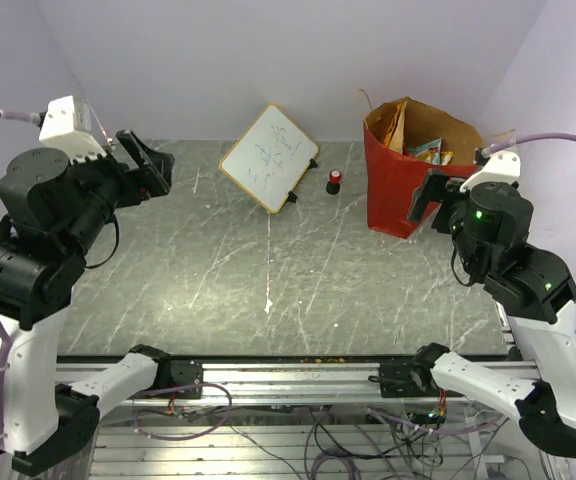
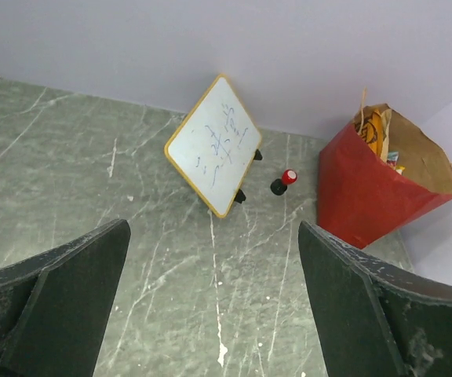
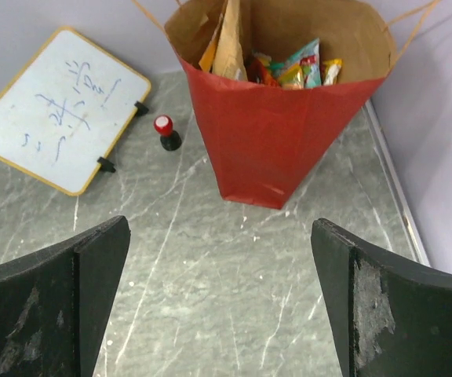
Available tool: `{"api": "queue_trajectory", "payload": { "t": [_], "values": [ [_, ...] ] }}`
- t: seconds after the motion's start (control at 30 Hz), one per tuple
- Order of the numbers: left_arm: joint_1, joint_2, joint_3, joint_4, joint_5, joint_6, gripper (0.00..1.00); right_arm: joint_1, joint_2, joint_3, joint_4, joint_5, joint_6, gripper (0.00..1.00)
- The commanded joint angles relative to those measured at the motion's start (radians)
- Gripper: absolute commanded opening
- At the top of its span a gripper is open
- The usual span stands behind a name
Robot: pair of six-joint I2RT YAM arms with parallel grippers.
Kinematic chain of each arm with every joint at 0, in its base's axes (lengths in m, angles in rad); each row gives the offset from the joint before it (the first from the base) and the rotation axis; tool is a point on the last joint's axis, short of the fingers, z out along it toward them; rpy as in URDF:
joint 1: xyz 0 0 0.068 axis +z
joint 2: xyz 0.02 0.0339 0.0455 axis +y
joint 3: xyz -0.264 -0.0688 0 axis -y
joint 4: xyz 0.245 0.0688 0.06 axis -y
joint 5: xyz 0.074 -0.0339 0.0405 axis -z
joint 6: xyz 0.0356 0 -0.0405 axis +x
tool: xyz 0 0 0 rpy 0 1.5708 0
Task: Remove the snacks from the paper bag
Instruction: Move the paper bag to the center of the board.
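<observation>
The red paper bag (image 1: 400, 190) stands upright at the back right of the table, its brown mouth open. Inside it lie the snacks (image 1: 430, 151), teal, orange and yellow packets (image 3: 303, 69), with a tan packet (image 3: 227, 43) leaning against the left wall. The bag (image 2: 367, 192) also shows in the left wrist view. My right gripper (image 1: 430, 198) hovers just in front of the bag (image 3: 281, 133), open and empty. Over the left side of the table, far from the bag, my left gripper (image 1: 150, 166) is raised, open and empty too.
A small whiteboard (image 1: 268, 156) with a yellow frame leans at the back centre. A little red-capped black object (image 1: 335, 180) stands between it and the bag. Grey marble tabletop (image 1: 268, 270) stretches to the metal rail at the near edge. Lilac walls close the back and sides.
</observation>
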Motion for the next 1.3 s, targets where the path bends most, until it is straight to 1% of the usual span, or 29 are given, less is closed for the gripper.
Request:
{"api": "queue_trajectory", "payload": {
  "t": [0.0,0.07,0.23,0.43,0.5,0.6,0.7,0.8,0.9,1.07,1.27],
  "values": [
    [-0.002,-0.073,-0.072,-0.013,-0.069,-0.062,0.99,-0.046,-0.03,-0.037,-0.054,-0.064,0.073,1.0],
    [-0.003,-0.105,-0.106,-0.022,-0.094,-0.087,0.99,-0.071,-0.041,-0.056,-0.076,-0.088,0.103,1.0],
    [-0.004,-0.173,-0.173,-0.026,-0.106,-0.123,0.99,-0.123,-0.055,-0.089,-0.119,-0.136,0.184,1.0],
    [-0.006,-0.26,-0.247,0.014,-0.082,-0.133,0.99,-0.168,-0.026,-0.098,-0.151,-0.214,0.263,1.0],
    [-0.006,-0.268,-0.255,0.011,-0.082,-0.138,0.99,-0.179,-0.012,-0.096,-0.145,-0.232,0.279,1.0],
    [-0.007,-0.264,-0.26,0.009,-0.065,-0.136,0.99,-0.191,0.004,-0.101,-0.1,-0.275,0.286,1.0],
    [-0.007,-0.238,-0.256,0.018,-0.042,-0.125,0.99,-0.199,0.012,-0.13,-0.007,-0.312,0.272,1.0],
    [-0.008,-0.201,-0.256,0.034,-0.015,-0.116,0.99,-0.204,0.05,-0.155,0.087,-0.312,0.251,1.0],
    [-0.009,-0.152,-0.252,0.052,0.025,-0.109,0.99,-0.207,0.132,-0.144,0.171,-0.318,0.191,1.0],
    [-0.01,-0.051,-0.243,0.072,0.111,-0.089,0.99,-0.21,0.339,-0.047,0.289,-0.282,0.095,1.0],
    [-0.011,0.047,-0.216,0.088,0.13,-0.047,0.99,-0.228,0.619,0.11,0.448,-0.257,-0.048,1.0]
  ]
}}
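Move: The paper bag stands ahead of my right hand, its middle some 23 cm out, 6 cm to the right and about 25 cm lower. The red-topped stamp is about 25 cm ahead and 11 cm left of that hand, and the whiteboard's middle about 28 cm ahead and 30 cm left, both some 35 cm lower. From my left hand, the bag lies about 22 cm ahead, 50 cm right and 33 cm lower. I sink my open right hand first, easing slightly back, then sweep it quickly forward and left towards the bag's near left side, ending about 15 cm farther out, 7 cm left and 10 cm lower, fingers tipped down some 10 degrees more. My left hand, also open, draws back about 5 cm while dropping, then comes forward and right, sinking further and tipping down. ##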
